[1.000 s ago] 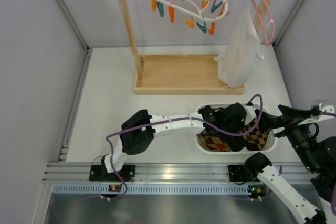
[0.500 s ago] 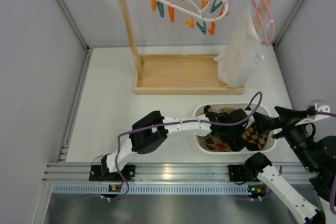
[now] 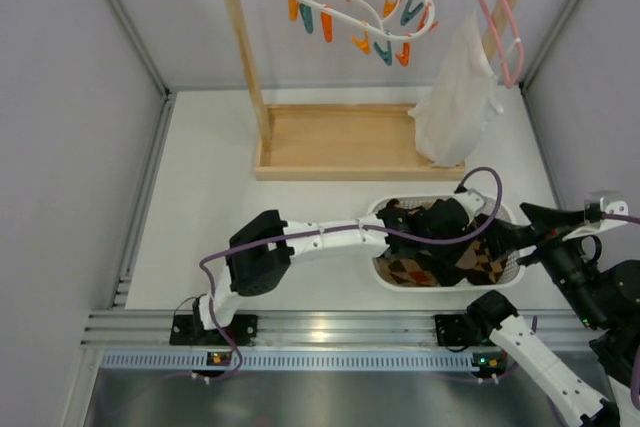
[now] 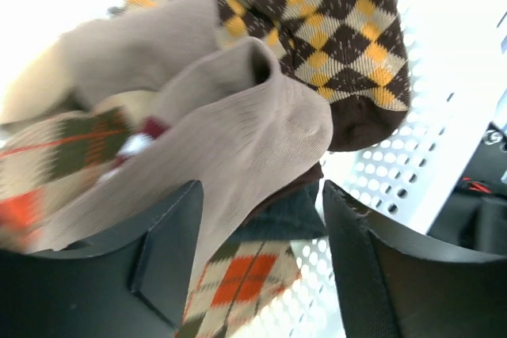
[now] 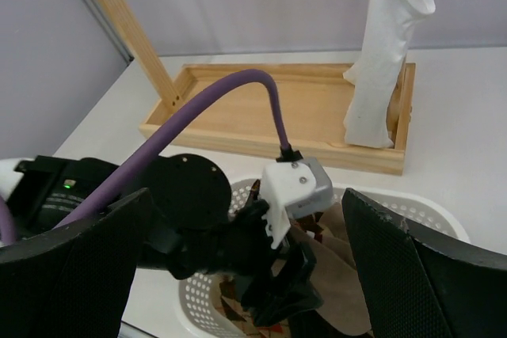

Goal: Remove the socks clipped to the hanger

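The white oval hanger (image 3: 360, 9) hangs from the wooden rod with orange and teal clips (image 3: 385, 47), and no socks show on it. The socks (image 3: 410, 269) lie piled in a white perforated basket (image 3: 385, 215). My left gripper (image 3: 455, 247) is down inside the basket with its jaws apart. A tan sock (image 4: 238, 140) drapes loosely beside its left finger (image 4: 162, 251), over argyle socks (image 4: 341, 29). My right gripper (image 3: 512, 232) hovers at the basket's right end, wide open and empty. Its fingers (image 5: 79, 275) frame the left wrist.
A wooden rack with a tray base (image 3: 355, 142) stands behind the basket. A white garment (image 3: 455, 107) hangs on a pink wire hanger (image 3: 500, 17) at the rack's right. The left arm's purple cable (image 5: 214, 108) arcs over the basket. Grey walls close both sides.
My left gripper was shut and now stands open, and the tan sock has dropped loose onto the pile in the basket. The right gripper stays open and has barely moved.
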Motion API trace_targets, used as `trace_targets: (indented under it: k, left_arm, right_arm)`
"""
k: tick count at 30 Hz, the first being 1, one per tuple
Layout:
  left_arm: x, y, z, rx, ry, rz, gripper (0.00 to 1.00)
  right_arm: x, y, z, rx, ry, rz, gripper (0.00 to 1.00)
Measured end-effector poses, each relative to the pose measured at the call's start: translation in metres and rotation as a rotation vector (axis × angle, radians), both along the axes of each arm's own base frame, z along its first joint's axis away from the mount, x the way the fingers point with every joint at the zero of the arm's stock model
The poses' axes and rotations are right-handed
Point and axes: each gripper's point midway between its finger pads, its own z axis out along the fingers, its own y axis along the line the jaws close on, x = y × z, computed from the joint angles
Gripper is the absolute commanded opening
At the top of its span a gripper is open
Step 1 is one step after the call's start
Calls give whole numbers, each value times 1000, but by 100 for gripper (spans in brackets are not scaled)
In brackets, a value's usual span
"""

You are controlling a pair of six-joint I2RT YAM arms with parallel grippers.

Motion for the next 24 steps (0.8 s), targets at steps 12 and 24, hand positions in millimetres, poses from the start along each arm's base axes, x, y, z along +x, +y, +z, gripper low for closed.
trace_targets:
  k: [12,24]
  left_arm:
    - [24,68,83,-87,-131,234,98]
    - [106,281,98,-50,-204,733,98]
  right_arm:
    - [13,7,-7,-3,40,-11,99]
    - [40,15,-35,-53,120,-52,100]
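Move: Just below the left hand's part-open fingers, the loose grey sock lies on the sock pile, about 7 cm down, 3 cm farther out and 3 cm to the left. The basket's middle is about 8 cm below the hand and 2 cm to its left; the wooden tray's middle stands roughly 23 cm ahead, 21 cm to the left and 12 cm lower. From the right hand, the grey sock is some 9 cm ahead, 4 cm left and 30 cm below. Rising clear of the grey sock first, the left hand climbs about 8 cm while its fingers spread fully, then swings left some 28 cm and forward 10 cm, away from the basket to above the bare table before the tray. Its wrist turns about 40 degrees counter-clockwise, from pointing right to mostly forward. The right hand, still wide open and empty, eases forward and down a few centimetres towards the basket. ##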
